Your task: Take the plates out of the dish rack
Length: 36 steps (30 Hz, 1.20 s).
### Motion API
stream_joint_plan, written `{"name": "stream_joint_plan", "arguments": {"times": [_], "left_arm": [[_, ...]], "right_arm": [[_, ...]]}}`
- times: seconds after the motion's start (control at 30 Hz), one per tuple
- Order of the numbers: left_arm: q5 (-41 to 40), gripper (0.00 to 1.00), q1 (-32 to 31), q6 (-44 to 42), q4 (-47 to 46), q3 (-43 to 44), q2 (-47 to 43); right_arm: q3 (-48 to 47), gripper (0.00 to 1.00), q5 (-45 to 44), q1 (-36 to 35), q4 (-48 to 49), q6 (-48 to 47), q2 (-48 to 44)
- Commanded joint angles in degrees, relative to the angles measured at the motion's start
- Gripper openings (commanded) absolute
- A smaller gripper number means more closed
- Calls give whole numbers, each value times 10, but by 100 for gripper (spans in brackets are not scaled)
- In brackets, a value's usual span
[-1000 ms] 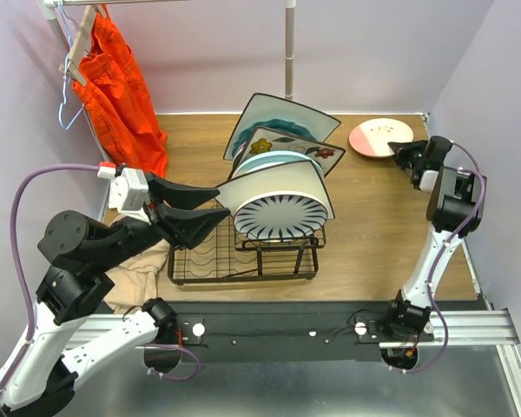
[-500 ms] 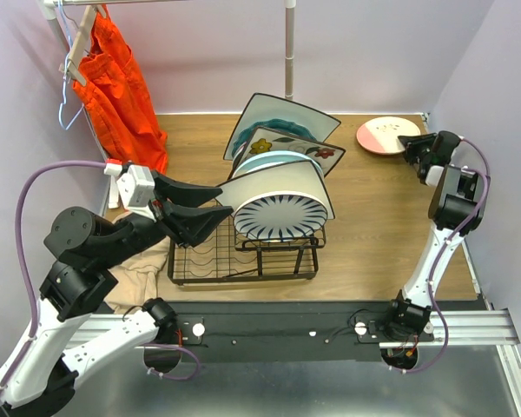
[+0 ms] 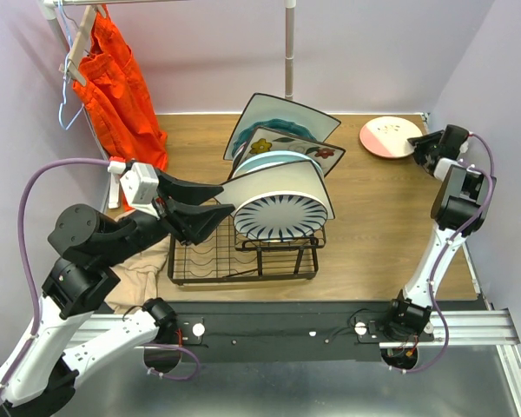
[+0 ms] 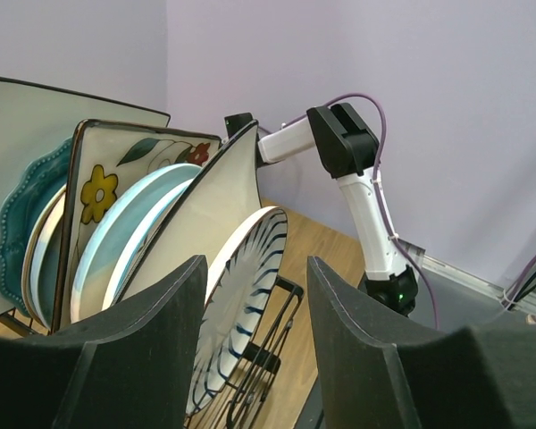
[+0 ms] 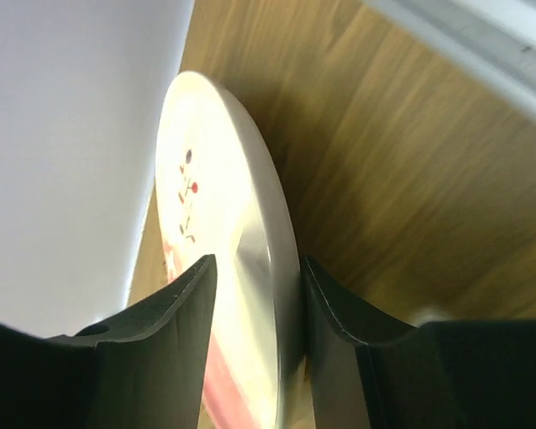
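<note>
The black wire dish rack (image 3: 243, 265) stands mid-table with several plates upright in it. Frontmost is a round plate with dark blue radial stripes (image 3: 282, 215) (image 4: 246, 295), and behind it a cream square plate (image 3: 278, 184) (image 4: 210, 214). A flower-print square plate (image 3: 300, 146) (image 4: 116, 161) and a teal scalloped one (image 4: 18, 214) stand further back. My left gripper (image 3: 221, 201) (image 4: 256, 268) is open just left of the striped plate, holding nothing. A pink-and-cream plate (image 3: 389, 136) (image 5: 210, 197) lies flat at the far right corner. My right gripper (image 3: 421, 143) (image 5: 255, 268) is open with that plate's rim between its fingers.
An orange garment (image 3: 117, 87) hangs on a rail at the back left. A beige cloth (image 3: 139, 274) lies left of the rack. A metal pole (image 3: 289, 48) rises behind the rack. Walls close in on the left, back and right, the right one close by the pink plate.
My right arm carried the pink-and-cream plate further right toward the corner and its jaws widened around the rim. My left gripper edged slightly toward the rack.
</note>
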<state>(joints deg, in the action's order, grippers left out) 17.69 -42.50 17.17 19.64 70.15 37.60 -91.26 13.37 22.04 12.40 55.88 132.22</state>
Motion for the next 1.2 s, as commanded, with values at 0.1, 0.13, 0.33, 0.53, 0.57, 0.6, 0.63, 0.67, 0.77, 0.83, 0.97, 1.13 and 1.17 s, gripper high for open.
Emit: {"name": "stream_joint_plan", "arguments": {"times": [0.1, 0.13, 0.33, 0.53, 0.57, 0.6, 0.63, 0.67, 0.77, 0.83, 0.97, 1.13, 1.17], "left_arm": [[-12, 58, -2, -10, 12, 2, 6], [-12, 58, -3, -11, 12, 3, 7], [-10, 58, -3, -11, 13, 3, 9], [-13, 58, -2, -12, 14, -2, 1], [-18, 58, -3, -12, 15, -3, 0], [-20, 58, -3, -15, 17, -4, -1], [-24, 58, -2, -19, 22, -3, 1], [-30, 58, -2, -21, 29, -1, 4], [-40, 57, -2, -34, 48, 10, 9], [-45, 57, -2, -41, 53, 14, 8], [-57, 58, -2, -55, 62, 17, 6], [-57, 57, -3, -70, 73, 28, 12], [-59, 57, -2, -74, 73, 26, 11]], "right_arm": [[-34, 51, -65, 16, -38, -53, 8], [-34, 51, -67, 16, -41, -56, 8], [-25, 51, -111, 16, -74, -74, -13], [-2, 51, -124, 15, -95, -91, -57], [6, 51, -128, 15, -96, -89, -80], [12, 51, -129, 15, -99, -88, -89], [12, 51, -126, 15, -116, -90, -98], [8, 52, -124, 15, -123, -90, -103], [31, 52, -110, 14, -157, -94, -141], [46, 52, -99, 13, -161, -102, -178], [65, 52, -61, 9, -176, -129, -231], [64, 53, 35, -11, -231, -185, -299], [66, 53, 46, -19, -240, -197, -332]]}}
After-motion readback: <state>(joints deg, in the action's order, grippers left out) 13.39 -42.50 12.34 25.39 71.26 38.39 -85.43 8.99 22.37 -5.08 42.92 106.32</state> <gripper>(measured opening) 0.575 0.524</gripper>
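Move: The dinner plate just set down has its middle about 7 cm left and 3 cm ahead of the right hand and slightly below, its right rim still between the open fingers. The far right table corner is some 11 cm ahead and 6 cm right of that hand. The back square plate in the rack stands roughly 43 cm left and 8 cm back, about 12 cm higher. From the left hand the dinner plate lies about 50 cm ahead, 47 cm right and 42 cm down. Rightward first, easing back and down a little, the right hand draws its already open fingers about 3 cm off the plate's right rim, then climbs fast, some 16 cm, while backing 5 cm towards the base. The wrist rolls about 15 degrees, its left side sinking, and the rim comes free of the fingers. The left hand, open beside the rack, only sinks and edges forward about 2 cm. ##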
